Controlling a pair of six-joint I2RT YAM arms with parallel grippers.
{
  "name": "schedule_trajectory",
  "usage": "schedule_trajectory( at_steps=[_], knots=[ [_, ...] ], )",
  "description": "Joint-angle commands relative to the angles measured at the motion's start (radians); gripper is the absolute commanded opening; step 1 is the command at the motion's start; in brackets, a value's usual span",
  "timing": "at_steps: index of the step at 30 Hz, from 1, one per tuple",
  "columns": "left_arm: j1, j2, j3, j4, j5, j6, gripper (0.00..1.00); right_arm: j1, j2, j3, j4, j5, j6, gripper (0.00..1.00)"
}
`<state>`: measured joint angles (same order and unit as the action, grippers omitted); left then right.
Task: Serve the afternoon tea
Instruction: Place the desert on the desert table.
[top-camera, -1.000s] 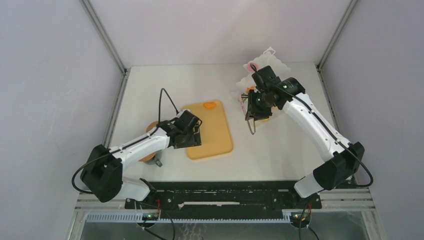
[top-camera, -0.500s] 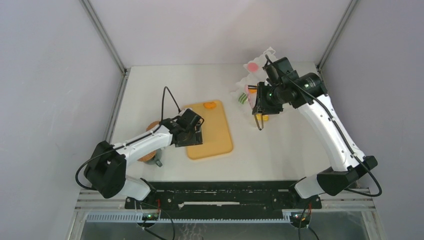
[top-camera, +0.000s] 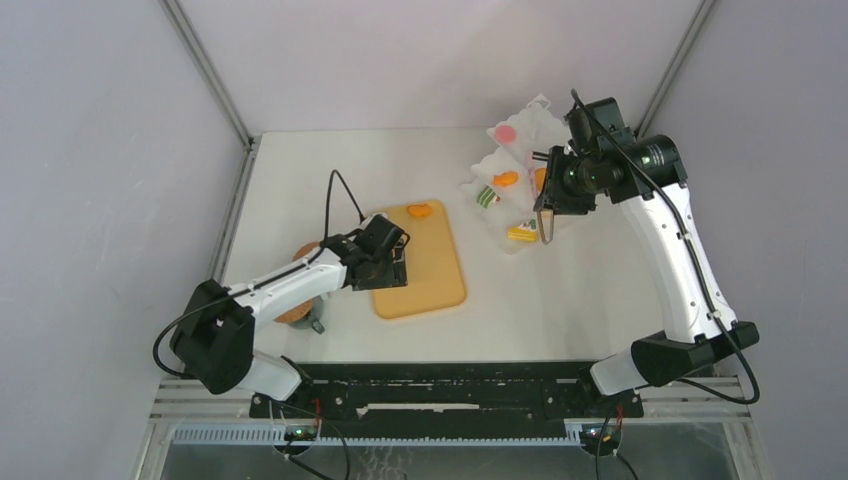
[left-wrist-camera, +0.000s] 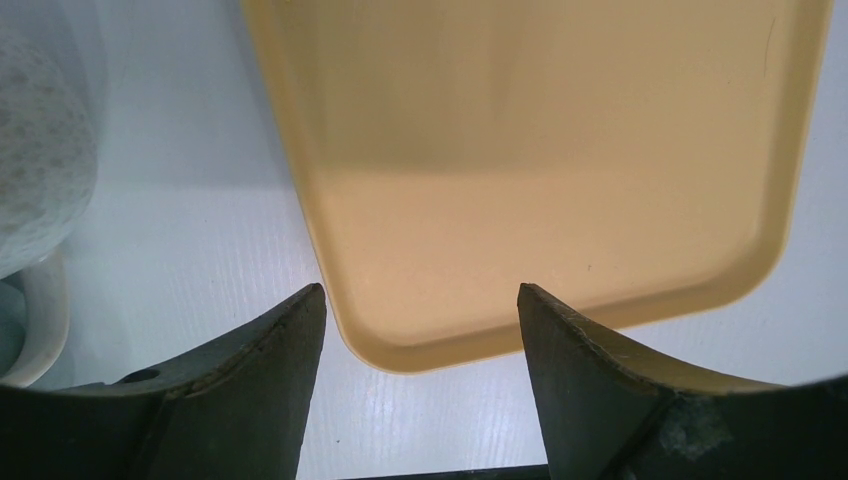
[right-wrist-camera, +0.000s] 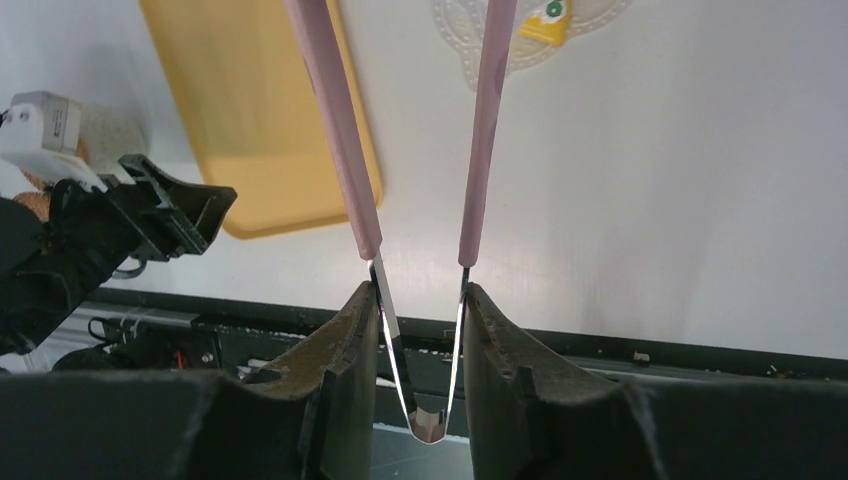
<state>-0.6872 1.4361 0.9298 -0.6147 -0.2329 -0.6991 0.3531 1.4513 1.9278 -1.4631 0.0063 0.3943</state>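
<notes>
The pastries lie on white lace paper (top-camera: 478, 168) at the back right: a pink round (top-camera: 505, 131), an orange tart (top-camera: 506, 179), a green-and-white striped piece and a yellow wedge (top-camera: 520, 233). Another orange tart (top-camera: 420, 211) rests on the tan board's far end. My right gripper (top-camera: 548, 208) hangs above the paper's right side, shut on the metal hinge end of the pink tongs (right-wrist-camera: 330, 120). The wedge (right-wrist-camera: 548, 25) shows beside them. My left gripper (left-wrist-camera: 420, 300) is open over the board's near left corner. A pale mug (left-wrist-camera: 35, 190) and a cork coaster (top-camera: 293, 315) lie beside the left arm.
The tan board (top-camera: 430, 275) lies mid-table, with its corner (left-wrist-camera: 400, 345) between my left fingers. The black rail (right-wrist-camera: 640, 345) marks the table's near edge. Slanted frame posts (top-camera: 205, 70) stand at the back corners, and grey walls close in both sides.
My right arm has carried the tongs to the right and back, from over the pastries to their right side. The left arm has barely moved.
</notes>
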Motion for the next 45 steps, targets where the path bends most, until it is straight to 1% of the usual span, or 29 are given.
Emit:
schedule_trajectory(
  at_steps=[1,9,12,17,32,39,45],
  knots=[
    [-0.006,0.004,0.053,0.022,0.004,0.021,0.75,-0.044,0.015,0.021,0.041,0.009,-0.037,0.19],
    [-0.006,0.004,0.041,0.032,0.011,0.021,0.75,-0.1,0.084,0.056,0.068,0.02,-0.068,0.19],
    [-0.005,0.008,0.043,0.033,0.013,0.05,0.75,-0.113,0.121,0.098,0.065,0.028,-0.079,0.19],
    [-0.005,0.024,0.052,0.037,0.02,0.058,0.75,-0.124,0.179,0.174,0.051,0.038,-0.09,0.19],
    [0.006,0.045,0.07,0.035,0.034,0.08,0.75,-0.149,0.286,0.284,0.037,0.049,-0.083,0.2],
    [0.013,0.039,0.056,0.039,0.037,0.084,0.75,-0.152,0.315,0.301,0.035,0.073,-0.079,0.24],
    [0.014,0.037,0.047,0.044,0.043,0.085,0.75,-0.158,0.329,0.302,0.04,0.091,-0.08,0.24]
  ],
)
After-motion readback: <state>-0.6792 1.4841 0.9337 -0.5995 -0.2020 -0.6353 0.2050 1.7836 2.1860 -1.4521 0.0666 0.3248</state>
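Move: The black cookie in the tongs' tips, carried by the right hand, is bound for the free right part of the dessert table's top plate, about 21 cm ahead, straight in line and roughly 4 cm below. The pink macaron sits level with that spot, some 8 cm to its left. The orange bun on the middle plate is about 18 cm ahead of the hand, 2 cm right and 15 cm below. From the left hand that free spot is about 22 cm ahead, 36 cm right and 20 cm above. The black cookie, still pinched in the tips of the pink tongs, is carried about 10 cm forward towards the top plate by the right arm, drifting some 3.5 cm right, mostly at the start, and sinking slightly. The gripper keeps its hold on the tongs with hardly any wrist turn, slowing as the cookie comes over the plate to the right of the pink macaron. ##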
